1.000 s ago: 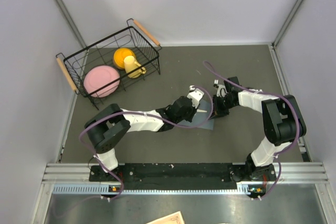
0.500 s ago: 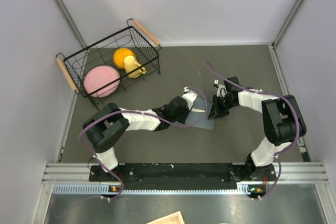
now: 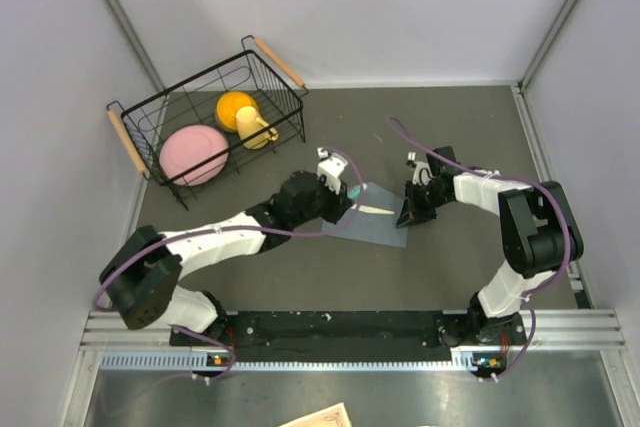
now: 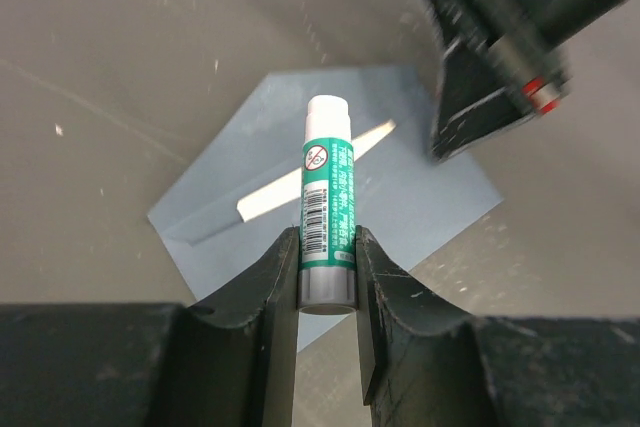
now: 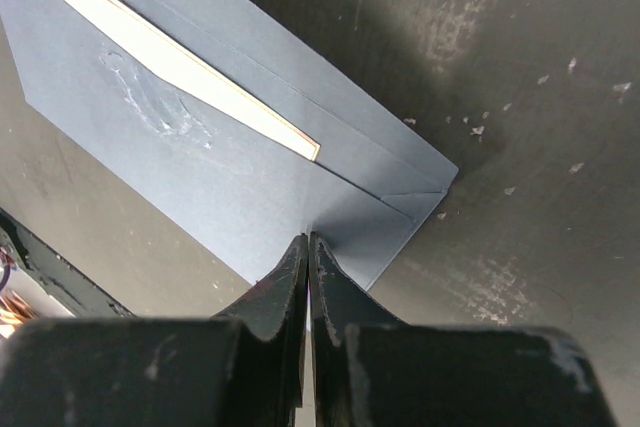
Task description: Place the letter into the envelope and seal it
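The blue-grey envelope [image 3: 372, 219] lies flat on the dark table with its flap open. The cream letter [image 5: 190, 77] sits inside it, only a thin strip of its edge showing [image 4: 270, 197]. My left gripper [image 4: 327, 247] is shut on a white-and-green glue stick [image 4: 326, 202], held above the envelope's left side [image 3: 350, 190]. My right gripper [image 5: 308, 242] is shut, its tips resting on the envelope [image 5: 200, 177] near its right corner [image 3: 408, 215]. A glossy smear shows on the flap near the letter's edge.
A black wire basket [image 3: 150, 117] with wooden handles stands at the back left, holding a pink plate [image 3: 193, 154] and a yellow cup [image 3: 243, 114]. Grey walls close in the table on three sides.
My left arm has drawn back to the left with the glue stick, uncovering more of the envelope. The right gripper has stayed in place on the envelope.
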Controlling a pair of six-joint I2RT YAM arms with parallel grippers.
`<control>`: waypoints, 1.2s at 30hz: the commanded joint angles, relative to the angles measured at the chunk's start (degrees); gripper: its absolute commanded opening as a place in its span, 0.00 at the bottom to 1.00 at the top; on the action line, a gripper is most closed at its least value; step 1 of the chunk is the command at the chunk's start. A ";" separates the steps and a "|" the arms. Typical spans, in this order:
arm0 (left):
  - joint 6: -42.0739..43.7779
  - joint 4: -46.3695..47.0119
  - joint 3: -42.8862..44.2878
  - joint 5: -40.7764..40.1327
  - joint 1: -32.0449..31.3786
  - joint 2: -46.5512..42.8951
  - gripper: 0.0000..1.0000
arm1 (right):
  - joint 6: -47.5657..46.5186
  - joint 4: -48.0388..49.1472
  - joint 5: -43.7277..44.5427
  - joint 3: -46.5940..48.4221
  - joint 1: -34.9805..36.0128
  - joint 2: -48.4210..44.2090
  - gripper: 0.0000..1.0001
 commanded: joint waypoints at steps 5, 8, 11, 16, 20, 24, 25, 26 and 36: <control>-9.95 8.98 -2.92 28.79 9.31 -11.22 0.00 | -3.58 0.13 -7.51 1.92 -0.31 -6.54 0.55; -7.59 7.76 -3.89 35.11 10.91 -15.80 0.00 | -6.03 -1.80 -9.28 3.32 -1.10 -13.22 0.71; -3.55 2.93 -4.33 40.47 12.49 -20.89 0.00 | -9.64 -5.66 -9.63 6.13 -1.36 -20.51 0.80; 0.95 -3.30 -4.86 44.37 13.11 -28.45 0.00 | -19.99 -9.70 -7.87 10.09 -1.37 -33.77 0.99; -1.42 -4.81 -5.03 45.86 15.30 -31.89 0.00 | -33.54 -21.27 -10.34 19.46 -1.10 -31.98 0.99; -7.56 -4.91 -5.64 48.30 18.99 -33.82 0.00 | -41.80 -29.92 -7.53 27.22 -0.75 -21.87 0.99; -9.32 -4.21 -6.17 50.06 19.87 -34.35 0.00 | -45.13 -30.71 -7.61 28.28 -0.58 -19.41 0.99; -12.55 -1.85 -6.87 51.21 21.36 -34.53 0.00 | -46.55 -31.77 -7.79 30.29 -0.57 -17.21 0.99; -14.96 -1.11 -9.78 52.90 22.60 -32.16 0.00 | -55.19 -37.14 -10.86 42.34 -0.05 9.59 0.99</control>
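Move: Resting its shut fingertips on the envelope's right edge, the right hand has the open flap's middle about 7 cm ahead and 7 cm to its left, 2 cm lower; the letter's showing edge is some 3 cm ahead and 6 cm left. From the left hand, which already holds the glue stick clear of the paper, that flap lies roughly 7 cm ahead, 4 cm right and 11 cm below, the letter edge 3 cm ahead and 4 cm right. Lifting off the envelope, the right hand opens wide, rises about 26 cm, then sinks again to finish 11 cm higher and 6 cm farther forward, over the table to the right of the flap, turned some 40 degrees counter-clockwise. The left hand keeps its grip on the glue stick and carries it up, back and to the left, away from the envelope, rolling its left side down and turning clockwise. ##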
